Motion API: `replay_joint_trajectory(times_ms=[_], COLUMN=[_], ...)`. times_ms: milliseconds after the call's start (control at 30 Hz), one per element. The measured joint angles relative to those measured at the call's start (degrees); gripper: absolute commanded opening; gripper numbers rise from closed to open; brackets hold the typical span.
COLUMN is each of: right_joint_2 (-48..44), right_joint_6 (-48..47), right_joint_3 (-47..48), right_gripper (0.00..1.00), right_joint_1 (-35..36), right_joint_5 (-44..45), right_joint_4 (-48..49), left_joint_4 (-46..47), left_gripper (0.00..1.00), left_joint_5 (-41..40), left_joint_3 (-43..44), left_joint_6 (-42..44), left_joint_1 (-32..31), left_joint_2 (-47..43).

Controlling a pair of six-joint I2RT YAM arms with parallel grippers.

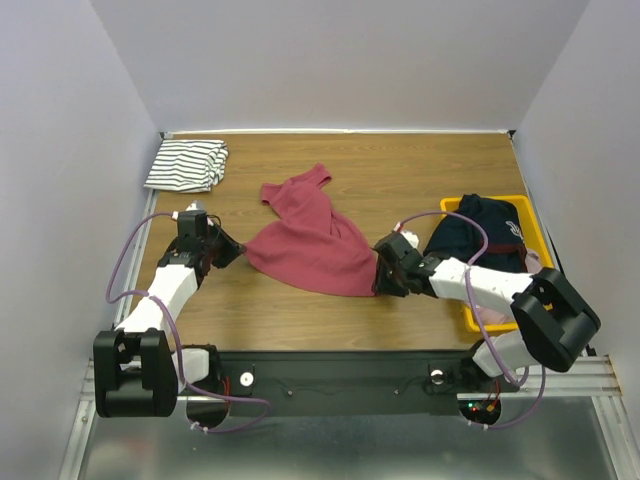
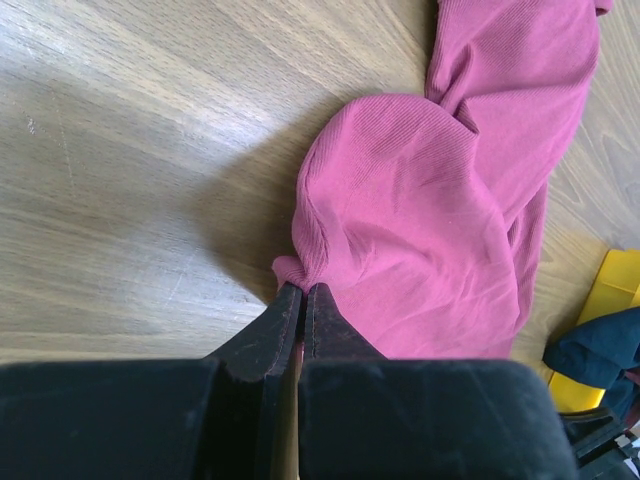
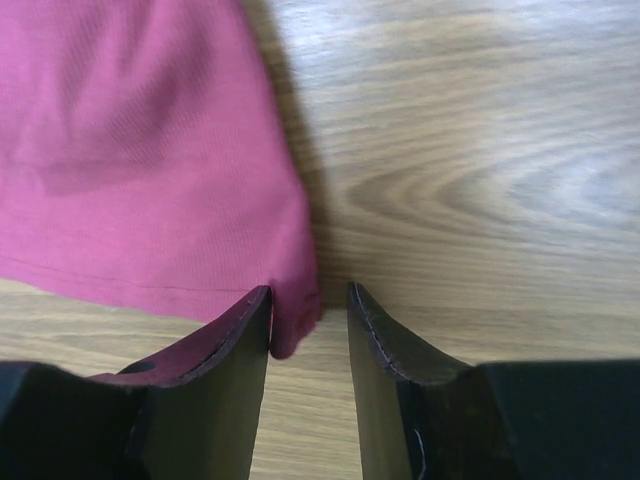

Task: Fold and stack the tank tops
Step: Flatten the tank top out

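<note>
The dark red tank top point(image 1: 312, 240) lies spread and wrinkled in the middle of the table, its straps pointing to the back. My left gripper point(image 1: 236, 250) is shut on its left hem corner point(image 2: 295, 272), as the left wrist view point(image 2: 303, 290) shows. My right gripper point(image 1: 381, 276) is open at the right hem corner; in the right wrist view point(image 3: 308, 300) the corner point(image 3: 295, 320) lies between the jaws against the left finger. The striped white tank top point(image 1: 187, 165) lies folded at the back left corner.
A yellow bin point(image 1: 520, 215) at the right edge holds dark navy clothes point(image 1: 480, 235); it also shows in the left wrist view point(image 2: 620, 285). Grey walls close the table at the back and sides.
</note>
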Motion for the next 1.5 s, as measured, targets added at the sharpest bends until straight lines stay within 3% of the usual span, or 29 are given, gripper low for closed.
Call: replay_joint_trajectory(times_ms=[200, 267, 400, 433, 533, 667, 867, 1033, 1167, 1500], right_joint_2=[1.5, 1.8, 1.7, 1.7, 0.1, -4.5, -5.6, -1.8, -0.5, 0.7], right_joint_6=[0.0, 0.0, 0.2, -0.1, -1.0, -5.4, -12.8, -18.3, -21.4, -25.1], right_joint_3=[1.1, 1.4, 1.4, 1.4, 4.0, 14.9, 40.3, 63.1, 74.8, 81.0], right_gripper=[0.39, 0.31, 0.02, 0.0, 0.0, 0.0, 0.0, 0.0, 0.0, 0.0], right_joint_1=[0.7, 0.8, 0.8, 0.9, 0.2, -5.5, -14.0, -14.9, -14.9, -14.9], right_joint_5=[0.0, 0.3, 1.4, 1.8, 4.1, 6.5, 9.1, 9.7, 9.7, 10.0], right_joint_4=[0.3, 0.3, 0.2, -0.1, -3.6, -8.2, -10.7, -12.7, -13.1, -13.7], left_joint_4=[0.2, 0.2, 0.2, 0.2, -0.9, -4.0, -5.0, 0.5, 4.2, 8.2], left_gripper=[0.0, 0.0, 0.0, 0.0, 0.0, 0.0, 0.0, 0.0, 0.0, 0.0], left_joint_5=[0.0, 0.1, 0.3, 0.5, 1.0, 3.0, 5.6, 6.6, 6.4, 4.4], left_joint_3=[0.0, 0.0, 0.0, 0.0, 0.5, 5.0, 20.6, 33.4, 40.4, 45.4], left_joint_6=[0.0, 0.1, 0.2, 0.4, 0.8, 1.1, -0.8, -4.7, -7.5, -12.0], left_joint_1=[0.0, 0.0, 0.0, 0.0, 0.0, 0.0, 0.0, 0.0, 0.0, 0.0], left_joint_2=[0.0, 0.0, 0.0, -0.1, -0.9, -3.8, -10.0, -13.0, -13.9, -12.0])
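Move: Just about 1 cm left of the right hand point, level with it, the tank top's right hem corner lies between the open fingers. The left fingers already hold the left hem corner, with the right one some 27 cm to their right, 10 cm back and 9 cm lower. The striped stack is about 18 cm ahead of the left hand and 14 cm left. From the right hand, the navy top is roughly 12 cm ahead and 23 cm right. Closing on the right hem corner after easing about 1 cm left, the right hand pinches the cloth, then whips it up some 54 cm, swinging forward and slightly right. Starting almost together with that lift, the left hand keeps its pinch and rises fast by about 47 cm, ending a little back; both wrists tip the fingers upward some 60–65 degrees. ##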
